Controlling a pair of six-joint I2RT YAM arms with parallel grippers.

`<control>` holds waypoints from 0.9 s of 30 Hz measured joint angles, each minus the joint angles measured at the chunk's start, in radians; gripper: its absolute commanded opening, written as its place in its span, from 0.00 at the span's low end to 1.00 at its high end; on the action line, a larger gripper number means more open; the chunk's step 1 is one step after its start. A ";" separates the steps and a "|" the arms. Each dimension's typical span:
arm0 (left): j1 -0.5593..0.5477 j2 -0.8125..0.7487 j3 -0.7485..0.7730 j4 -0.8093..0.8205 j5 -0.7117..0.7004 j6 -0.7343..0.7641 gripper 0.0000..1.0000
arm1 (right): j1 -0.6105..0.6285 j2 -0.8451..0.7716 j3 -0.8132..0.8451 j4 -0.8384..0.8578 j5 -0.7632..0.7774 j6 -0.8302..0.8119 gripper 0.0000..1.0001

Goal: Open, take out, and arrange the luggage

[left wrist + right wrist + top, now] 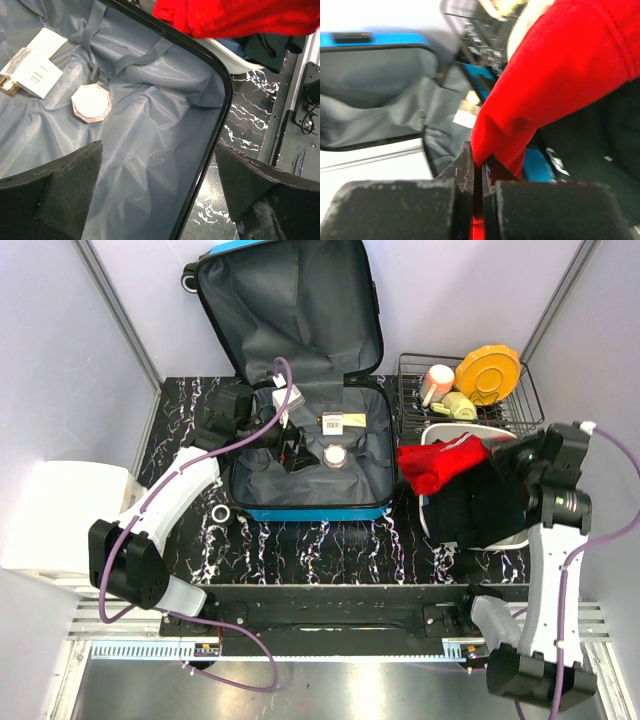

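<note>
The blue luggage (300, 512) lies open on the table, its lid (290, 310) standing up at the back and showing grey lining. On the lining of the base rest a white box (340, 422) and an octagonal pink jar (335, 455) (91, 102). My left gripper (296, 453) (160, 200) hovers open over the lining near the luggage rim (220, 100), with nothing between its fingers. My right gripper (497, 453) (481, 160) is shut on a red cloth (445, 462) (560, 75), which hangs to the right of the luggage over a white bin.
A white bin (500, 540) at the right holds dark clothes (480, 510). Behind it a black wire rack (525, 405) carries a yellow plate (488, 372), a cup and small items. A white box (60, 515) sits off the table's left edge.
</note>
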 measured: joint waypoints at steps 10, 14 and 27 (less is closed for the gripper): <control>0.002 0.000 -0.005 -0.045 0.000 0.030 0.99 | 0.001 -0.156 -0.143 -0.190 0.159 -0.093 0.66; 0.003 0.000 -0.005 -0.062 0.000 0.041 0.99 | 0.001 -0.143 -0.122 -0.214 0.138 -0.289 0.85; 0.013 0.000 -0.005 -0.103 -0.006 0.044 0.99 | 0.001 -0.006 0.337 -0.399 0.192 -1.154 1.00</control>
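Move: My right hand grips the red garment by one end, high over the white bin. The bin's middle is some 26 cm below me, about 3 cm back and 2 cm left. The dish rack sits roughly 20 cm ahead and 3 cm left. The open suitcase's middle is about 40 cm left and 4 cm ahead. For my left hand, the bin is around 45 cm right, 2 cm back and 18 cm below. I swing my right hand down about 7 cm and back some 6 cm over the bin, laying out the red garment trailing from my fingers, then open them wide and let go. Freed, I lift about 10 cm, easing right, and roll the hand's left side down some 60 degrees until it is level. My open left hand sinks a couple of centimetres. ##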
